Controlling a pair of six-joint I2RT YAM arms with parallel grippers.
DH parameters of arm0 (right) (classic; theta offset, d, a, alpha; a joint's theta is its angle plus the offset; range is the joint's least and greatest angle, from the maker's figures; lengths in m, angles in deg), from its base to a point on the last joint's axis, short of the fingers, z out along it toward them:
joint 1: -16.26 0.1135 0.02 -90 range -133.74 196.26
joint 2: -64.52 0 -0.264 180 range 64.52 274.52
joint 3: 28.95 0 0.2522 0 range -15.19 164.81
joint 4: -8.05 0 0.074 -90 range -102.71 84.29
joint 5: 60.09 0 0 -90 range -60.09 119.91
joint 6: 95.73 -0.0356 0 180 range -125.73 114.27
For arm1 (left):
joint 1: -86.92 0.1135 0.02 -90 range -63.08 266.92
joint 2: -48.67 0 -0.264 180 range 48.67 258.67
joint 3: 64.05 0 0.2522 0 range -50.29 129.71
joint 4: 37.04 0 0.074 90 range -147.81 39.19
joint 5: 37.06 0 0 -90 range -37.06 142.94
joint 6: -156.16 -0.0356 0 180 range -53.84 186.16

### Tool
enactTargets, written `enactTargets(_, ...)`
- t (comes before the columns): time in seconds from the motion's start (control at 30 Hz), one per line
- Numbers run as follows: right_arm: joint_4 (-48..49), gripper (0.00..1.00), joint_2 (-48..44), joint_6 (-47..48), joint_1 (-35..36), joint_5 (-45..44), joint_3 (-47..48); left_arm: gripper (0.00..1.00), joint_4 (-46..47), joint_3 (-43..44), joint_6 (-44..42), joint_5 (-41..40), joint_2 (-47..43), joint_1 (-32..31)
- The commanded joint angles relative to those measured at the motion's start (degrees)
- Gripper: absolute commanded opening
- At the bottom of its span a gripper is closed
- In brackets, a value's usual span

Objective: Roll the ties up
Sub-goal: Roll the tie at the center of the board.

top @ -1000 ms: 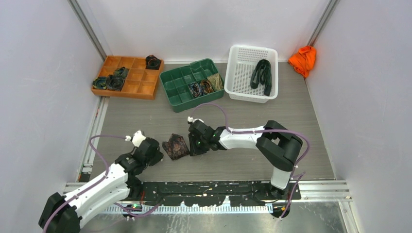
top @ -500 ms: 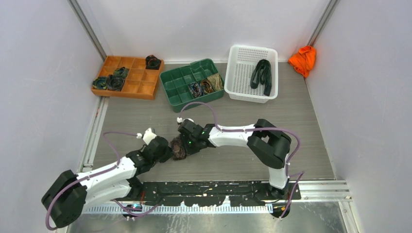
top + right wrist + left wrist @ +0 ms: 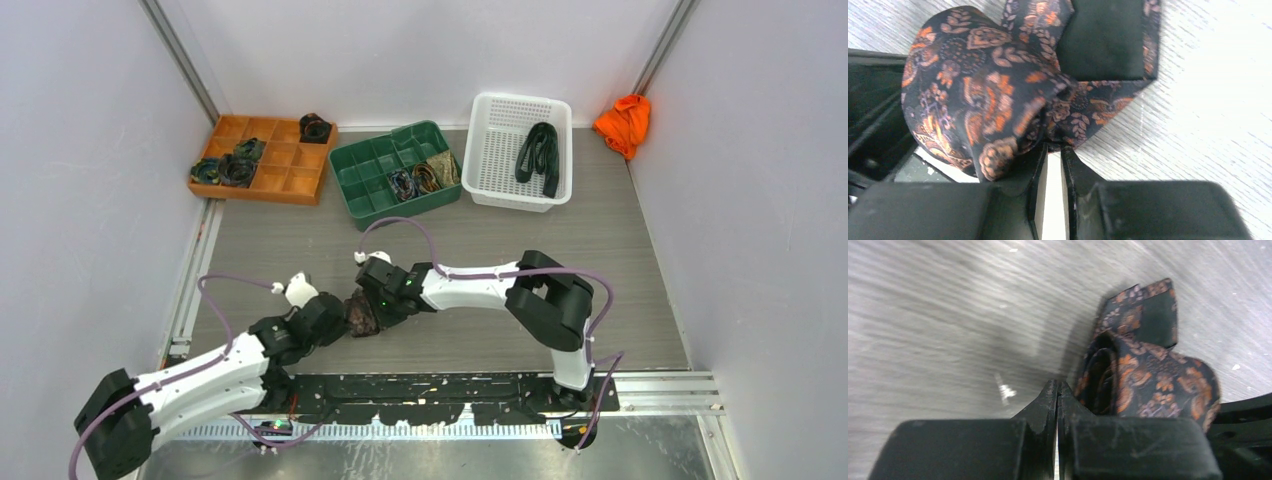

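Note:
A dark brown tie (image 3: 362,314) with an orange paisley pattern lies partly coiled on the table between my two grippers. In the right wrist view the tie (image 3: 983,90) bulges over the left finger, its pointed end spread flat on the table behind. My right gripper (image 3: 1053,147) has nothing between its fingertips, the jaws only a narrow slit apart. My left gripper (image 3: 1057,387) is shut with nothing between its fingers, and the tie (image 3: 1148,375) presses against the outside of its right finger. From above, the left gripper (image 3: 335,318) and right gripper (image 3: 375,300) flank the coil.
At the back stand an orange tray (image 3: 285,178) holding coiled ties, a green tray (image 3: 365,185) with more coils, and a white basket (image 3: 495,150) containing a black tie (image 3: 540,155). An orange cloth lump (image 3: 623,122) lies in the back right corner.
The right gripper has shifted slightly left, and the tie is bunched more tightly between the grippers. The left arm has moved slightly right, its gripper still beside the tie.

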Motion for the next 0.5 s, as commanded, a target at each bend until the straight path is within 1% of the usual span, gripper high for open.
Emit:
enactTargets(0.0, 0.83, 0.24, -5.82, 1.04, -0.45, -7.02, -1.79, 0.00, -18.62, 1.38, 0.15, -5.16, -6.35, -0.25)
enactTargets(0.1, -0.38, 0.36, -10.32, 0.91, -0.61, -9.18, -4.64, 0.00, -22.61, 2.94, -0.07, -6.30, -9.66, -0.24)
enactTargets(0.2, -1.72, 0.48, -13.79, 0.31, -0.59, -11.77, -7.01, 0.00, -23.64, 5.03, -1.02, -6.42, -10.26, -0.24)
enactTargets(0.3, -1.26, 0.51, -16.31, -0.71, -1.42, -13.49, -10.84, 0.00, -22.55, 8.56, -3.32, -5.30, -8.51, -0.29)
enactTargets(0.4, 0.13, 0.52, -17.26, -1.20, -3.83, -11.78, -13.12, 0.00, -20.31, 14.27, -8.19, -5.92, -5.38, -0.25)
enactTargets(0.47, 2.39, 0.53, -17.05, -1.47, -6.12, -8.23, -14.47, 0.00, -18.10, 18.88, -11.39, -6.19, -2.71, -0.23)
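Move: The rolled tie lies between the two grippers, about level with both in height: its middle is some 4 cm to the left and 2 cm ahead of the right hand. From the left hand it is about 4 cm to the right and 1 cm ahead. The green box stands about 29 cm ahead of the right hand and 2 cm to its right, some 2 cm higher; the white basket is about 33 cm ahead of that same hand and 27 cm to its right. The rolled tie is left between the hands as both draw off. The right hand comes free to the right, about 7 cm, rising some 3 cm and easing slightly forward, its narrow finger gap opening to about half. The shut left hand backs off left and back towards its base, then lifts nearly 4 cm, drifting slightly forward and right again. ##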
